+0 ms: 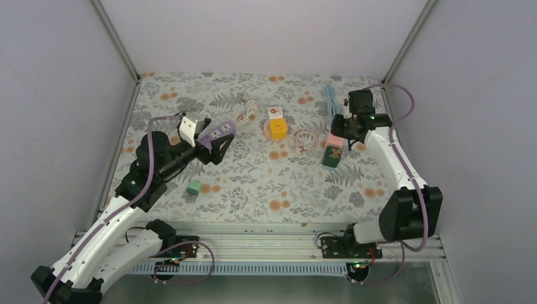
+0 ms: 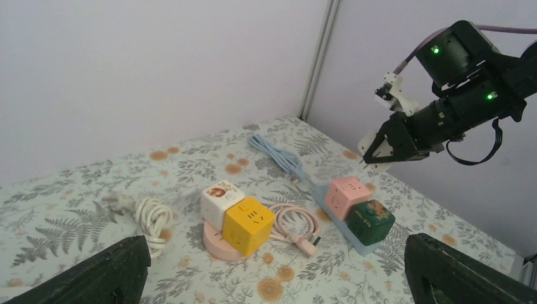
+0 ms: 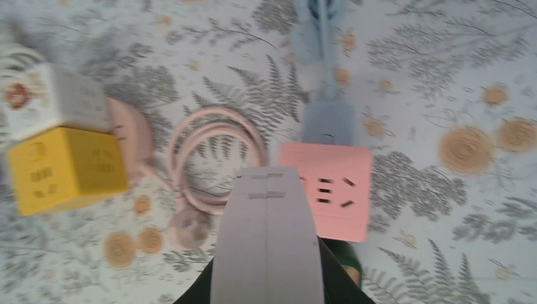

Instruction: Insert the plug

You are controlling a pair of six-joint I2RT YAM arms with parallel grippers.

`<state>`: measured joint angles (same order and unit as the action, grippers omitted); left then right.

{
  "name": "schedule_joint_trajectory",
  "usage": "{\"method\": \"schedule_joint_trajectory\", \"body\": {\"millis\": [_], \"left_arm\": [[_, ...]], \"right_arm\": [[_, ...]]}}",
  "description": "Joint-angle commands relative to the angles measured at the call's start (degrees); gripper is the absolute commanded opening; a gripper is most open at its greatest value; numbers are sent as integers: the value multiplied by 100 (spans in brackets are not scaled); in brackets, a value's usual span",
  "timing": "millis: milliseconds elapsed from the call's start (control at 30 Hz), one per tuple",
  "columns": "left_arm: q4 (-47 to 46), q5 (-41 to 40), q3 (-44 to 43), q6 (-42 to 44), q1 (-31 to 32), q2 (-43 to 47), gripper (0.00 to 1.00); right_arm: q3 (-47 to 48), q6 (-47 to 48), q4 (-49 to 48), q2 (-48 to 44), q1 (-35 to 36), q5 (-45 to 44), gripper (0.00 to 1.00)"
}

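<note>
A pink plug on a coiled pink cable lies on the floral table between two socket sets. It also shows in the right wrist view. A pink socket cube and a green cube sit on a blue base. My right gripper is shut on a white plug, hovering well above the pink cube's left edge; it also shows in the top view. My left gripper is open and empty, raised over the table's left side, facing the sockets.
A yellow cube and a white cube sit on a round pink base. A white coiled cable lies to the left of them, a blue cable at the back right, a small green cube near left.
</note>
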<state>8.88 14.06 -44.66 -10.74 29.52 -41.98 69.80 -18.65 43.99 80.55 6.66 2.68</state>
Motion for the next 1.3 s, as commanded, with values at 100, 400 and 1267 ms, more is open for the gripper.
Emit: {"method": "schedule_joint_trajectory", "body": {"millis": [100, 400, 1267], "left_arm": [[46, -72, 78, 203, 19, 67, 100], [140, -24, 71, 211, 19, 57, 100], [245, 105, 19, 224, 19, -241, 100]], "right_arm": [[183, -11, 451, 340, -53, -801, 3], [507, 84, 866, 934, -110, -713, 4], [832, 156, 721, 1619, -318, -475, 4]]}}
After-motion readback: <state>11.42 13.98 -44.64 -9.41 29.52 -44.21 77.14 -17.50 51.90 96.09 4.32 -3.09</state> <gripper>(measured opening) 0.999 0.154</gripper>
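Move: Below the right hand, which holds the white plug, lies its target, the pink cube: some 2 cm ahead, 3 cm to the right and about 13 cm down. The green cube sits about 6 cm nearer the base than the pink one, the pink cord coil some 12 cm to the pink cube's left, and the yellow cube roughly 22 cm to its left and 3 cm farther out. From the left hand the pink cube is about 17 cm ahead, 43 cm right and 26 cm down. Lowering the white plug prongs-first onto the pink cube, the right hand sinks about 5 cm while easing right and tipping its fingers some 15 degrees steeper. It stays at that height while shifting 1–2 cm forward and slightly right over the socket face, then goes down one more centimetre, prongs meeting the socket, and stops with the grip kept. The empty left hand, still wide open, sinks about 2 cm, mostly late. ##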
